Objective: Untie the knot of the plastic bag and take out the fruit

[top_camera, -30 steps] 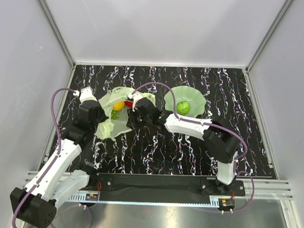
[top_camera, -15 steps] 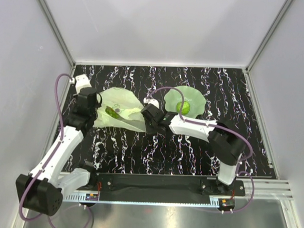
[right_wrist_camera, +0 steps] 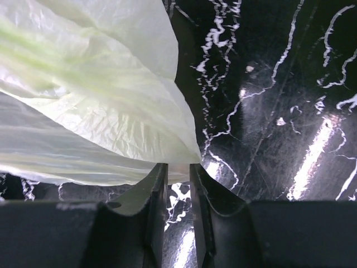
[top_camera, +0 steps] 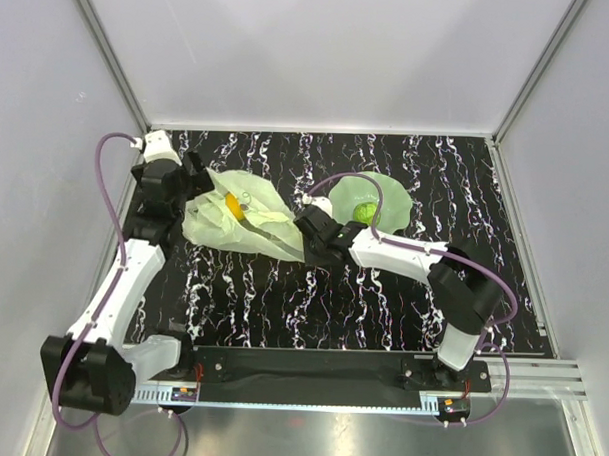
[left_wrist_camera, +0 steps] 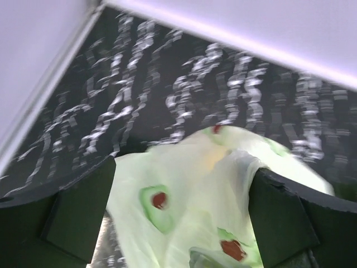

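The pale green plastic bag (top_camera: 240,224) lies crumpled on the black marbled table, tapering to a point at its right end. A yellow-orange fruit (top_camera: 232,204) shows through it. My left gripper (top_camera: 197,179) is open at the bag's left end; in the left wrist view its jaws (left_wrist_camera: 181,215) straddle the bag (left_wrist_camera: 195,190) without pressing it. My right gripper (top_camera: 301,244) is at the tapered end, jaws nearly closed (right_wrist_camera: 178,167) with the bag's corner (right_wrist_camera: 111,100) caught at the tips. A green round fruit (top_camera: 364,211) sits in the green dish (top_camera: 391,196). The knot is hidden.
The dish stands just right of my right gripper, behind its forearm. The left wall (top_camera: 98,111) and the table's left rim are close behind my left gripper. Purple cables loop over both wrists.
My left gripper went from shut on the bag to wide open and moved back-left. The right gripper drew rightward with the bag's corner, and the bag stretched flatter.
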Tool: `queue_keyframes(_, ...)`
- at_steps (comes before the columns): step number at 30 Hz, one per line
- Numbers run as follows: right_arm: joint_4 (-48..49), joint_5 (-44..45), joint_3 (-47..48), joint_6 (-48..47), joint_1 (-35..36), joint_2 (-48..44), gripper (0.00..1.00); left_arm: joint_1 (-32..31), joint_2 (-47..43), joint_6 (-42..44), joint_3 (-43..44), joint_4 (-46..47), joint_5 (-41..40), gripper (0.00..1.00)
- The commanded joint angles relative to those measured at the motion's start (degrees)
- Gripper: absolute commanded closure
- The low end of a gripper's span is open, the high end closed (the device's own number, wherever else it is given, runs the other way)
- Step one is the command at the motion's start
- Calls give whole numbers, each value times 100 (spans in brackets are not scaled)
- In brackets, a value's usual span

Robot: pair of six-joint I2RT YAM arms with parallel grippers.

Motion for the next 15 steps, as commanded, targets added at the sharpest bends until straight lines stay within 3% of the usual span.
queue_keyframes(1, 297, -406, 0, -230, -26, -360, 71, -31, -862, -452, 113, 279, 1099, 1)
queue_keyframes(8, 1210, -1811, -255, -546, -26, -694, 71, -383, -2339, -612, 366, -933, 1557, 1)
queue_keyframes(12, 1589, -2761, -177, -634, -26, -668, 70, -400, -2368, -585, 725, -1803, 1873, 1)
queue_keyframes(15, 1563, -2938, 34, -661, -26, -519, 70, -409, -2411, -778, 641, -2402, 2337, 1)
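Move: The plastic bag's middle lies about 9 cm to the right of the left hand, nearly level with it and some 20 cm below. From the right hand the bag's middle is about 8 cm ahead and 19 cm left, at nearly the same height. The yellow fruit in it is some 11 cm ahead and 20 cm left of the right hand. The green bowl stands about 14 cm ahead and 14 cm right of the right hand. The bag is left by the left hand, whose already wide-open fingers come free of the film and draw up about 12 cm, back 11 cm and somewhat right, tipping up and turning clockwise. From the bag's right edge, the right hand sweeps left, rising and easing back, towards the yellow fruit, rolling its left side up and turning counter-clockwise, its fingers staying nearly shut. ##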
